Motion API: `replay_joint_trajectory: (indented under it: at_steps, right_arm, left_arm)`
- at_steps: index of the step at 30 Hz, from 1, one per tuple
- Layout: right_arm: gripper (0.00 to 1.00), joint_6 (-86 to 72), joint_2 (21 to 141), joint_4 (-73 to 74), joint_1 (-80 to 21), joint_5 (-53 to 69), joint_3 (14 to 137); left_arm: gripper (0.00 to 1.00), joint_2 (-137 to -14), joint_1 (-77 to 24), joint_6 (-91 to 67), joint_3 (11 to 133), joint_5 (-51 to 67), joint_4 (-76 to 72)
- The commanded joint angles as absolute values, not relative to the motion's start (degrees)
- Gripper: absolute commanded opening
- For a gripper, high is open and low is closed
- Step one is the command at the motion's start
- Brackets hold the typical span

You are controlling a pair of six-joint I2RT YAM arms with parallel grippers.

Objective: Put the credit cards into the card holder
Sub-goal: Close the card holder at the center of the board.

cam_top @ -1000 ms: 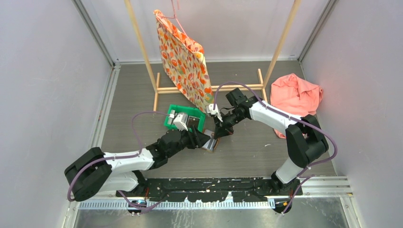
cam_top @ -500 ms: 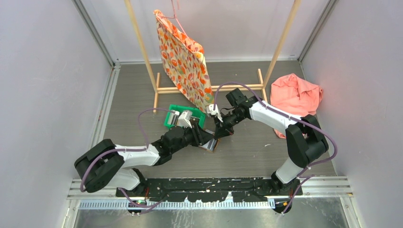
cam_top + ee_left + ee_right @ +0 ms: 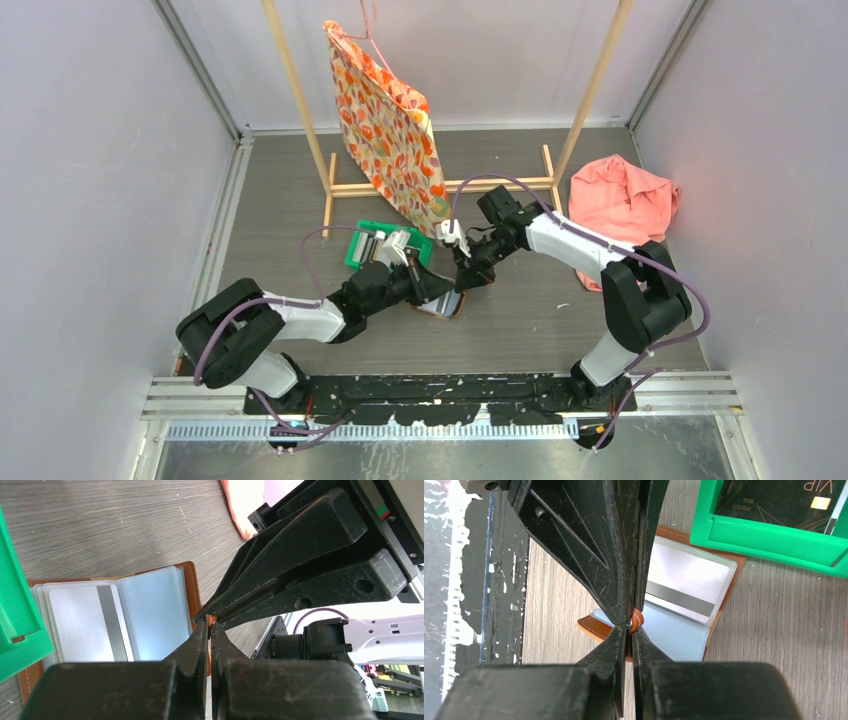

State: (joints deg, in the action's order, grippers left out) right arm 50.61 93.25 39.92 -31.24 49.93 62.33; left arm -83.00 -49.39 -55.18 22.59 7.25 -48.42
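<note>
The brown card holder (image 3: 446, 305) lies open on the table, clear sleeves up. One sleeve holds a silvery grey credit card (image 3: 82, 625) with a dark stripe, next to a light blue one (image 3: 152, 610). My left gripper (image 3: 210, 626) is shut on the holder's orange-brown strap (image 3: 637, 620) at its right edge. My right gripper (image 3: 629, 629) meets it tip to tip from the opposite side, shut on the same strap. In the top view the left gripper (image 3: 444, 292) and right gripper (image 3: 461, 285) touch above the holder. A black credit card (image 3: 769, 497) lies in the green bin (image 3: 764, 542).
The green bin (image 3: 385, 245) stands just behind and left of the holder. A wooden rack (image 3: 440, 185) with a hanging patterned bag (image 3: 390, 140) is at the back. A pink cloth (image 3: 620, 200) lies at the right.
My left arm has reached right to the holder's edge and its jaws have closed on the strap. The right gripper has hardly moved.
</note>
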Motion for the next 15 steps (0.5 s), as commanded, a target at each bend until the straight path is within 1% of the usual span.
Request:
replay_joint_trajectory:
  at_steps: [1,2,4,7,9,10,12,15]
  right_arm:
    - [0.12,51.06,91.94,39.45,-31.99,53.33,63.17]
    - [0.15,51.06,91.85,39.71,-31.99,53.16,63.3]
    - [0.24,51.06,91.47,40.91,-31.41,52.87,64.04]
    - [0.44,51.25,90.24,44.06,-28.36,55.49,65.15]
    - [0.54,51.31,89.16,45.77,-25.75,58.69,65.32]
    - [0.57,50.3,88.43,45.84,-24.52,60.18,65.12]
    - [0.59,47.94,87.57,45.18,-23.61,61.28,64.4]
    - [0.61,36.9,86.95,37.63,-23.09,60.09,62.35]
  left_arm:
    - [0.0,-85.46,-48.42,-56.78,23.98,9.68,-56.05]
    - [0.0,-85.58,-48.21,-56.92,23.61,9.74,-56.55]
    - [0.0,-85.19,-47.72,-56.83,22.55,9.04,-56.5]
    - [0.0,-83.06,-47.07,-56.04,19.98,6.44,-54.98]
    - [0.0,-81.1,-46.72,-55.48,18.2,4.89,-53.23]
    - [0.0,-79.57,-46.52,-54.87,17.21,4.13,-51.66]
    - [0.0,-77.12,-46.37,-54.01,16.33,2.99,-48.88]
    - [0.0,-72.44,-46.23,-52.2,15.1,0.76,-41.8]
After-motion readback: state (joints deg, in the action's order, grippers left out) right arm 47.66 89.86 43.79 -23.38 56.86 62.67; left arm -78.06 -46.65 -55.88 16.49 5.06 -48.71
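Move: Both hands meet at the strap of the card holder, its end pinched between each pair of fingertips. From the left hand the middle of the half-open card holder lies about 3 cm to the left, 1 cm back and 4 cm below; the green box sits some 13 cm left and 8 cm ahead, at about the same height as the holder. From the right hand the holder's middle is likewise about 3 cm left, 1 cm back and 4 cm below. The left fingers keep their pinch on the strap's end while the right fingers open and let go of it. Once free, the right hand backs off up and to its right, about 4 cm in all, drifting a little forward late on. After barely moving at first, the left hand draws the strap some 3 cm left and about 1 cm down, across over the cards. ##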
